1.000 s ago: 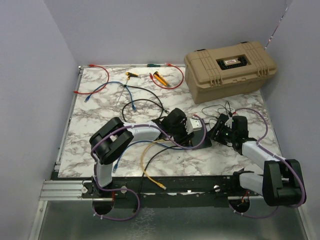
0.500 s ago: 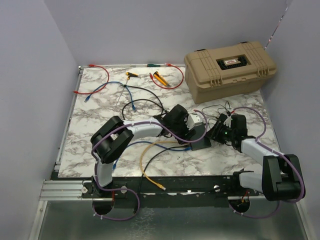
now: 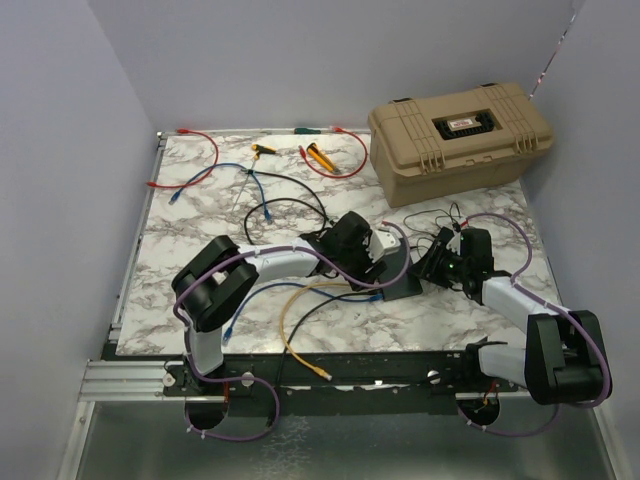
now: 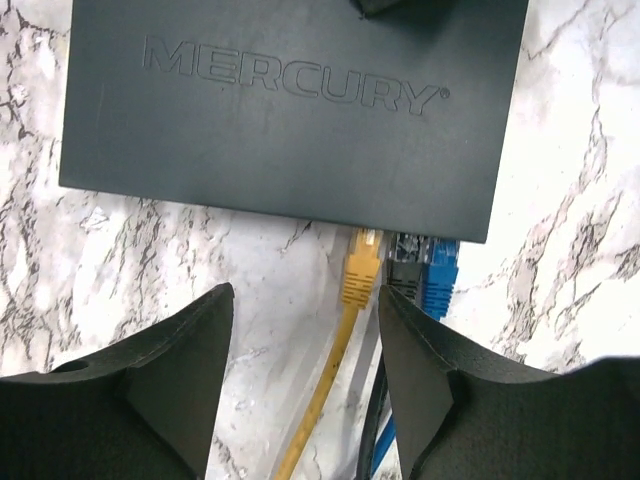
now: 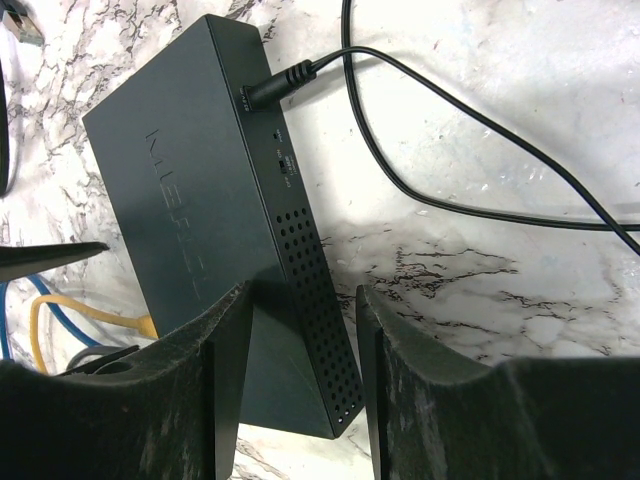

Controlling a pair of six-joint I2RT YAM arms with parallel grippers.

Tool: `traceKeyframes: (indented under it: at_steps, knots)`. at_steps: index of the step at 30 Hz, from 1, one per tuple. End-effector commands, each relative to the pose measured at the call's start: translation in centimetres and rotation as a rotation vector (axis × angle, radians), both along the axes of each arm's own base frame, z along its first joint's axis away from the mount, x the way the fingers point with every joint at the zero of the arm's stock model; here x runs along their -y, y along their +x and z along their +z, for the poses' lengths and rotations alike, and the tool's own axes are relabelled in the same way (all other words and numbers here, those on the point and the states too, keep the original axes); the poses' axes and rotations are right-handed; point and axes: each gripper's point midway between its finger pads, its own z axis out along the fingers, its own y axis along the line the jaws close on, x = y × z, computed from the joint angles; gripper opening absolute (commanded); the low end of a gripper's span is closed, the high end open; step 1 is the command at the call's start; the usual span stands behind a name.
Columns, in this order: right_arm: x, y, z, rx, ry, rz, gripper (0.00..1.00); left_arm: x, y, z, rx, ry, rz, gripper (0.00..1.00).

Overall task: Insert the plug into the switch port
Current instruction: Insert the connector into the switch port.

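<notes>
The switch (image 4: 290, 110) is a flat dark-grey box marked MERCURY, lying on the marble table (image 3: 200, 220). A yellow plug (image 4: 360, 272) sits with its tip in the port edge, next to a black plug (image 4: 403, 272) and a blue plug (image 4: 438, 275). My left gripper (image 4: 305, 335) is open just behind them; the yellow cable (image 4: 320, 390) runs between its fingers, which do not touch it. My right gripper (image 5: 300, 330) is open and straddles the switch's (image 5: 200, 210) near corner, with a gap to the right finger (image 5: 420, 390). In the top view both grippers flank the switch (image 3: 402, 285).
The thin black power cord (image 5: 450, 100) leaves the switch's back edge and loops over the table. A big tan case (image 3: 458, 135) stands at the back right. Red cables (image 3: 205, 150), blue cables (image 3: 255, 190) and orange-handled tools (image 3: 320, 157) lie at the back left.
My left gripper's jaws have widened and stand clear of the yellow plug. The left arm's elbow has swung left. My right gripper's jaws have narrowed around the switch's corner.
</notes>
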Motion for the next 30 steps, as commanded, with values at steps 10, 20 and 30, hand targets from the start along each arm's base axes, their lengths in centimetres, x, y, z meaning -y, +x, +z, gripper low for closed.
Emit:
traceKeyframes:
  at_steps: [10, 20, 30]
  knots:
    - [0.5, -2.8, -2.3, -0.124, -0.051, 0.021, 0.46, -2.6, -2.0, -2.2, -0.020, 0.122, -0.130, 0.53]
    - [-0.2, -2.9, -1.9, -0.111, -0.015, 0.042, 0.46, -1.2, -2.7, -2.6, -0.066, 0.098, -0.189, 0.12]
    - [-2.8, -3.9, -1.1, -0.112, 0.153, 0.094, 0.42, 3.5, -2.8, 0.0, -0.094, -0.020, -0.201, 0.05]
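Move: The yellow plug sits at its port in the switch's near-left edge, only some 3 cm back from the left hand, 1 cm to its right and 2 cm below. Black and blue plugs stand beside it, about 1 and 3 cm farther back; the switch's middle is roughly 8 cm right of the left hand, 1 cm ahead, 2 cm below. From the right hand, the yellow plug is about 10 cm left, 5 cm back, 1 cm lower. The yellow cable, just behind its plug, gets pinched by the left fingers: the left hand backs away from its base's front by about 3 cm in all, first swinging 2 cm left and sinking 2 cm, then closes and eases 1 cm right towards the switch while still moving back, turning some 10 degrees clockwise. The right hand stays straddling the switch's right edge, shifting barely 1 cm left late on. ##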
